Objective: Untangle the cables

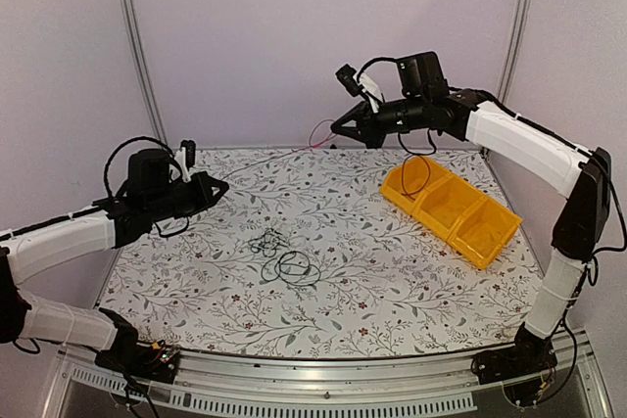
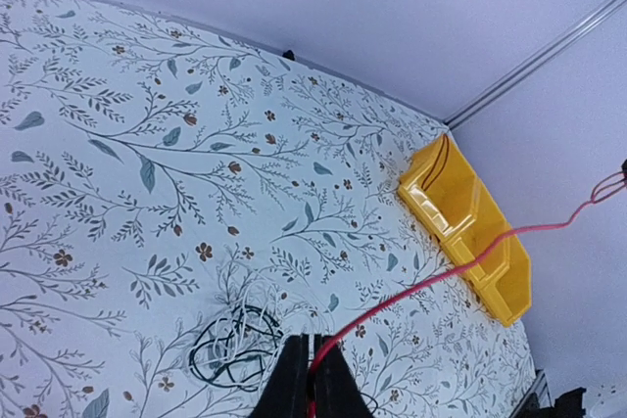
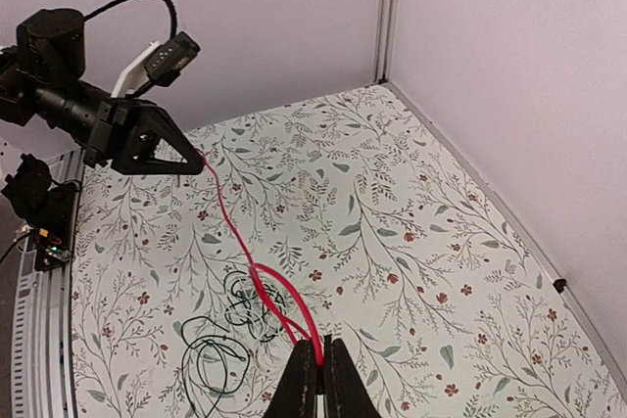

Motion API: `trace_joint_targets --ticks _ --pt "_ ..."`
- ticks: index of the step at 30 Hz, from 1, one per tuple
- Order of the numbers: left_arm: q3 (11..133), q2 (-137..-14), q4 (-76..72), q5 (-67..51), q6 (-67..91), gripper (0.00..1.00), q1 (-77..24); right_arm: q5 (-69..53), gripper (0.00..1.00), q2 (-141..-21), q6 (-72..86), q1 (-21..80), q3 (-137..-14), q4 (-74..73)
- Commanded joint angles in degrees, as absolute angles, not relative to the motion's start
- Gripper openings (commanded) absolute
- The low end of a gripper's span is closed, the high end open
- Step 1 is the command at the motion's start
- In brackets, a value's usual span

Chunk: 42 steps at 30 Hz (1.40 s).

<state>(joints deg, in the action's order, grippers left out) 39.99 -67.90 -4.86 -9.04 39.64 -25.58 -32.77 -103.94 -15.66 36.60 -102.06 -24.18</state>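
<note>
A thin red cable is stretched in the air between my two grippers. My left gripper is shut on one end, and the cable runs off to the right from it. My right gripper is shut on the other end, where the cable forms a small loop. In the top view the left gripper hovers over the table's left side and the right gripper is raised at the back centre. Below them a clump of black and whitish cables lies on the table; the same clump shows under my left gripper.
A yellow three-compartment bin stands at the back right, with a reddish-brown cable in its far compartment. The table carries a floral cloth. White walls and metal posts close the back and sides.
</note>
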Motion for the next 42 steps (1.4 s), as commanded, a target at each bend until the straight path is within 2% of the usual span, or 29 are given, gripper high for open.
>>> trace_joint_targets --ticks 1,6,12,15,19,22,24,30,31,34,35,38,42 --pt "37.5 -63.5 -3.4 -4.2 41.8 0.0 -24.2 -21.6 0.06 -101.1 -15.1 35.7 -99.2 -21.4" --pt "39.2 -63.7 -5.9 -7.1 39.8 0.0 -24.1 -25.1 0.06 -101.5 -14.9 35.8 -98.6 -21.3" --pt "42.8 -66.6 -5.2 -10.0 37.3 0.0 -24.2 -37.5 0.1 -102.2 -15.0 35.8 -99.0 -22.6" --pt "44.4 -66.9 -4.7 -9.9 36.1 0.0 -24.2 -39.8 0.14 -102.2 -14.8 35.7 -98.9 -23.0" --pt "47.1 -66.1 -4.3 -9.7 33.8 0.0 -24.3 -33.5 0.19 -102.1 -14.5 35.7 -98.7 -22.8" --pt "51.0 -65.2 -2.7 -9.0 31.3 0.0 -24.3 -24.3 0.06 -102.5 -13.8 35.4 -97.9 -22.2" --pt "55.0 -65.6 -0.5 -8.8 29.5 0.0 -24.3 -25.6 0.08 -102.7 -15.0 34.9 -97.4 -22.5" --pt "63.7 -69.8 4.9 -13.9 28.5 0.0 -24.5 -41.6 0.27 -103.1 -20.0 35.1 -100.5 -26.2" --pt "64.7 -70.4 4.6 -14.4 29.0 0.0 -24.7 -42.5 0.33 -103.4 -20.3 35.1 -101.1 -26.3" --pt "68.0 -72.6 3.8 -15.7 30.3 0.0 -25.6 -43.9 0.57 -104.4 -21.0 35.6 -102.4 -26.7" --pt "69.3 -73.4 3.7 -16.2 30.5 0.0 -26.0 -43.9 0.61 -104.8 -21.7 35.9 -102.8 -27.1" --pt "73.3 -75.8 3.8 -17.7 30.7 0.0 -27.8 -44.7 0.68 -106.1 -23.9 37.1 -103.6 -27.2" --pt "76.3 -78.5 3.8 -19.3 30.7 0.0 -29.9 -44.9 0.71 -106.9 -24.6 38.8 -103.8 -25.7"
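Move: The red cable is already stretched between both hands; its small loop at the right fingertips lies about 18 cm right, 2 cm ahead and 12 cm above the left hand, and some 2 cm left of and level with the right hand. The dark tangle lies on the table 8 cm ahead, 8 cm right and 20 cm below the left hand. From the right hand, the yellow bin is roughly 28 cm ahead, 30 cm right and 31 cm below. Upward goes the left hand, keeping its shut grip on the red cable: slow at first, then a brisk lift of some 18 cm in all, fingers tipping up about 20 degrees, with a late swing right. The right hand shuffles forward and back by a few centimetres, then spreads its fingers wide, lets go of the cable and eases back. ##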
